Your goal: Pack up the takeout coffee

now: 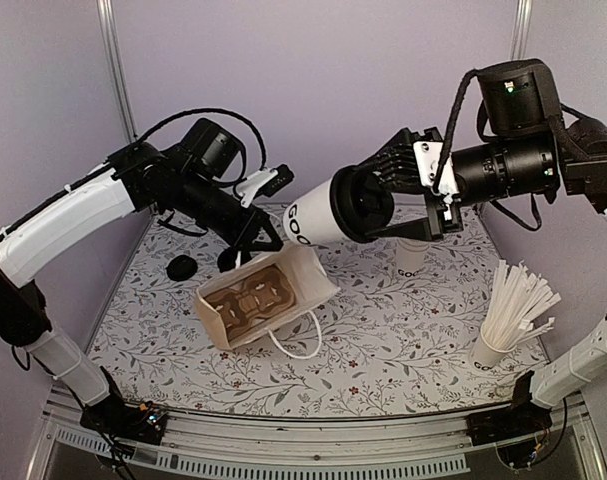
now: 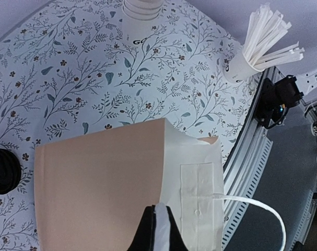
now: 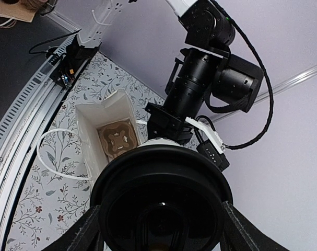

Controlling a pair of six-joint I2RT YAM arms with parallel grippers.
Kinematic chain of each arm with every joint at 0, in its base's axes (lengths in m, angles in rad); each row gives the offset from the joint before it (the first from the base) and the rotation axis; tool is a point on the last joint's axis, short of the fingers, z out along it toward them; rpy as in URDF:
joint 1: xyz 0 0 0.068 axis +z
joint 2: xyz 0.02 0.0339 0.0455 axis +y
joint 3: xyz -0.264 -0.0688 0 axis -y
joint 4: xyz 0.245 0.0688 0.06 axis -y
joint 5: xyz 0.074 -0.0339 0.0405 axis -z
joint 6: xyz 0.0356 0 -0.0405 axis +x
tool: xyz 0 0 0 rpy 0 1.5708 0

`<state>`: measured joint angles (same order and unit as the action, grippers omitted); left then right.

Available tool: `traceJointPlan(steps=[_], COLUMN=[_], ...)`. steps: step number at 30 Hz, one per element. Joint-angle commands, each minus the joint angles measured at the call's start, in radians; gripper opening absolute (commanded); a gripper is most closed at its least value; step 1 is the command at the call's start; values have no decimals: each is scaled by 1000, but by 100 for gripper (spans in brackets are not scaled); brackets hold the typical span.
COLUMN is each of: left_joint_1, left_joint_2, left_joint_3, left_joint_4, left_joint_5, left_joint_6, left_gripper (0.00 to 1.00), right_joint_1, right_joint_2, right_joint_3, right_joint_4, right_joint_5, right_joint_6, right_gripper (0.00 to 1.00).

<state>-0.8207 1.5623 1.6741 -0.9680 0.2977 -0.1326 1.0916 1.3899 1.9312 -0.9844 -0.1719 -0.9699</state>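
My right gripper [image 1: 378, 200] is shut on the takeout coffee [image 1: 323, 215], a white cup with a black lid [image 3: 161, 193]. The cup lies sideways in the air, base pointing left, just above and right of the bag's mouth. The white paper bag [image 1: 268, 300] stands tilted open on the table, with a brown cardboard cup carrier [image 3: 118, 139] at its bottom. My left gripper [image 2: 159, 225] is shut on the bag's rim and holds that wall up. In the right wrist view the lid fills the space between my fingers [image 3: 90, 227].
A stack of lidless white cups [image 1: 413, 258] stands behind the held cup. A cup of white stirrers [image 1: 508, 320] sits at the right. A loose black lid [image 1: 181, 267] lies left of the bag. The bag's handle [image 1: 295, 345] loops toward the near edge.
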Motion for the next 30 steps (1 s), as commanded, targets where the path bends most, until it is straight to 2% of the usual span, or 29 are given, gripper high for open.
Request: traceJointPlan(steps=[1,9,19,30], left_joint_1=[-34,-80,-168,-214], left_joint_2=[14,21,52,53], left_joint_3=[10,41,70,87], left_joint_4=[-3,-3,1,20], left_joint_5=[22,43,39,39], left_joint_6=[10,-8,-48,-102], left_gripper=[0,0,0,0], right_joint_1=[60,151,278,295], right_joint_2=[2,73,147,205], right_joint_3=[-31,-35,-98,-147], right_joint_4=[-57,-68,-73,-104], right_joint_5=[-9,114,338,376], right_joint_6=[-27,-70,-57,-10], right_gripper=[62,61,60,59])
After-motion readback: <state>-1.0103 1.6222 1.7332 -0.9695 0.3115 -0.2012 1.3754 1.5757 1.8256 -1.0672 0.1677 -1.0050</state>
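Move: The right hand holds the lidded coffee cup sideways, its base to the left; the paper bag's mouth lies about 15 cm left, 3 cm forward and 20 cm below. The tray inside is some 21 cm left, 8 forward and 34 below; the stack of cups is about 35 forward, 20 right, 35 below. From the left hand, on the bag's handle, the cup is roughly 10 cm right, 9 back, 13 above. Keeping its grip on the lidded cup, the right hand sinks about 13 cm towards the bag's mouth, slipping a little back first and then going left as well, while it tips some 25 degrees so the cup's base points more steeply down. The left hand, still pinching the handle, draws the bag about 6 cm back and 5 cm right to meet it. ##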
